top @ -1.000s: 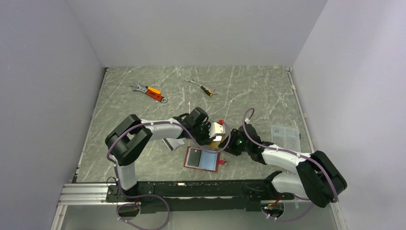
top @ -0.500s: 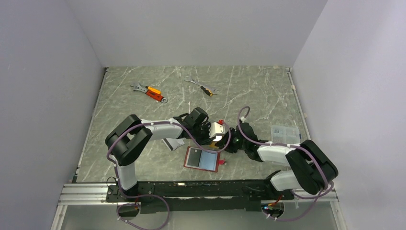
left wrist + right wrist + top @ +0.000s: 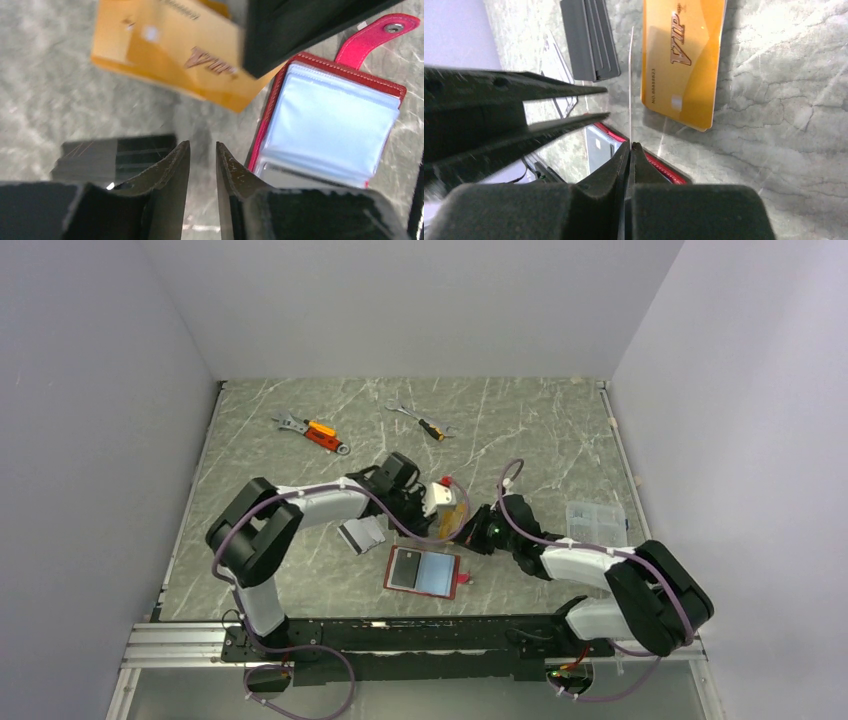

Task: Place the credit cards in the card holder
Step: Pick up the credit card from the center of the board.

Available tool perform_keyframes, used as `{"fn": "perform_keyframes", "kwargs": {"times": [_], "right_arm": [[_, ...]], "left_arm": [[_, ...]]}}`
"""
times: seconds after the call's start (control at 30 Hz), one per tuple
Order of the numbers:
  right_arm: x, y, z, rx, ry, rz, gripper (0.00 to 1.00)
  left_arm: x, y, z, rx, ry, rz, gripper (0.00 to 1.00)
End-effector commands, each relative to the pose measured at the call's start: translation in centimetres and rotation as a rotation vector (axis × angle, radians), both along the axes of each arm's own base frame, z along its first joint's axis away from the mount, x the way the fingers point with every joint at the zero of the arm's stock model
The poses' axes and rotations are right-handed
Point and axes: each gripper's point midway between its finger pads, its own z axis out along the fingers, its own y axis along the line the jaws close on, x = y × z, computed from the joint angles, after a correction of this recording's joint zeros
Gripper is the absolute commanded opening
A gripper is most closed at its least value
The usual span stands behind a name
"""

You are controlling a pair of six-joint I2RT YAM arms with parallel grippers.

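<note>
The red card holder [image 3: 425, 573] lies open on the table, pale pockets up, also in the left wrist view [image 3: 330, 125]. An orange-gold credit card [image 3: 684, 65] lies flat just beyond it, seen too from the left wrist [image 3: 170, 50]. My right gripper [image 3: 630, 144] is shut on a thin card [image 3: 630, 75] seen edge-on, over the holder's far edge. Grey cards [image 3: 589, 40] lie stacked to the left [image 3: 362, 535]. My left gripper [image 3: 202, 144] hovers between that stack and the holder, narrowly open with nothing between its fingers.
Two wrenches [image 3: 318, 432] [image 3: 428, 425] lie at the far side of the table. A clear plastic box [image 3: 596, 522] sits at the right. The two wrists are close together above the cards.
The right gripper's jaws closed onto the thin card. The left gripper drew back a little to the left.
</note>
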Motion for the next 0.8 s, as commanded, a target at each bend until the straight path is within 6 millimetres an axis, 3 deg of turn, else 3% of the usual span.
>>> {"fn": "perform_keyframes", "kwargs": {"times": [0.0, 0.13, 0.2, 0.4, 0.63, 0.73, 0.77], "right_arm": [[-0.2, -0.3, 1.1, -0.007, -0.060, 0.024, 0.00], [-0.6, -0.4, 1.6, -0.004, -0.078, 0.044, 0.00], [-0.8, 0.1, 2.4, 0.023, -0.100, 0.078, 0.00], [-1.4, 2.0, 5.7, 0.118, -0.188, 0.232, 0.00], [-1.5, 1.7, 9.0, 0.137, -0.292, 0.295, 0.00], [-1.6, 1.7, 9.9, 0.148, -0.314, 0.313, 0.00], [-1.7, 1.7, 10.1, 0.151, -0.317, 0.318, 0.00]], "left_arm": [[1.8, 1.0, 6.4, -0.128, -0.003, 0.029, 0.33], [2.3, 2.3, 8.8, -0.161, 0.022, 0.056, 0.41], [2.2, 2.7, 9.8, -0.188, 0.066, 0.068, 0.56], [0.8, 2.5, 11.5, -0.262, 0.258, 0.076, 0.59], [-0.6, 1.8, 12.4, -0.452, 0.456, 0.097, 0.70], [-0.6, 1.9, 12.6, -0.527, 0.618, 0.144, 0.92], [-0.7, 1.9, 12.6, -0.548, 0.661, 0.139, 0.94]]}}
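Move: My right hand already pinches one gold credit card by its end. From that hand the open card holder lies about 7 cm back and 7 cm left, some 3 cm lower; the remaining gold cards lie 4 cm ahead and 2 cm left, the black cards 5 cm ahead and 9 cm left. From my left hand the held card's middle is some 2 cm ahead and 4 cm right, the holder 8 cm back and 1 cm left, the black cards 4 cm ahead and 3 cm left. I keep the gold card pinched in my shut right fingers and lift it about 7 cm off the board, drawing back slightly and tipping those fingers upward as they turn counter-clockwise. My left hand climbs some 9 cm while easing left, first swinging forward and then back past its start; it opens from partly open to nearly wide and rolls over by roughly 35 degrees. ##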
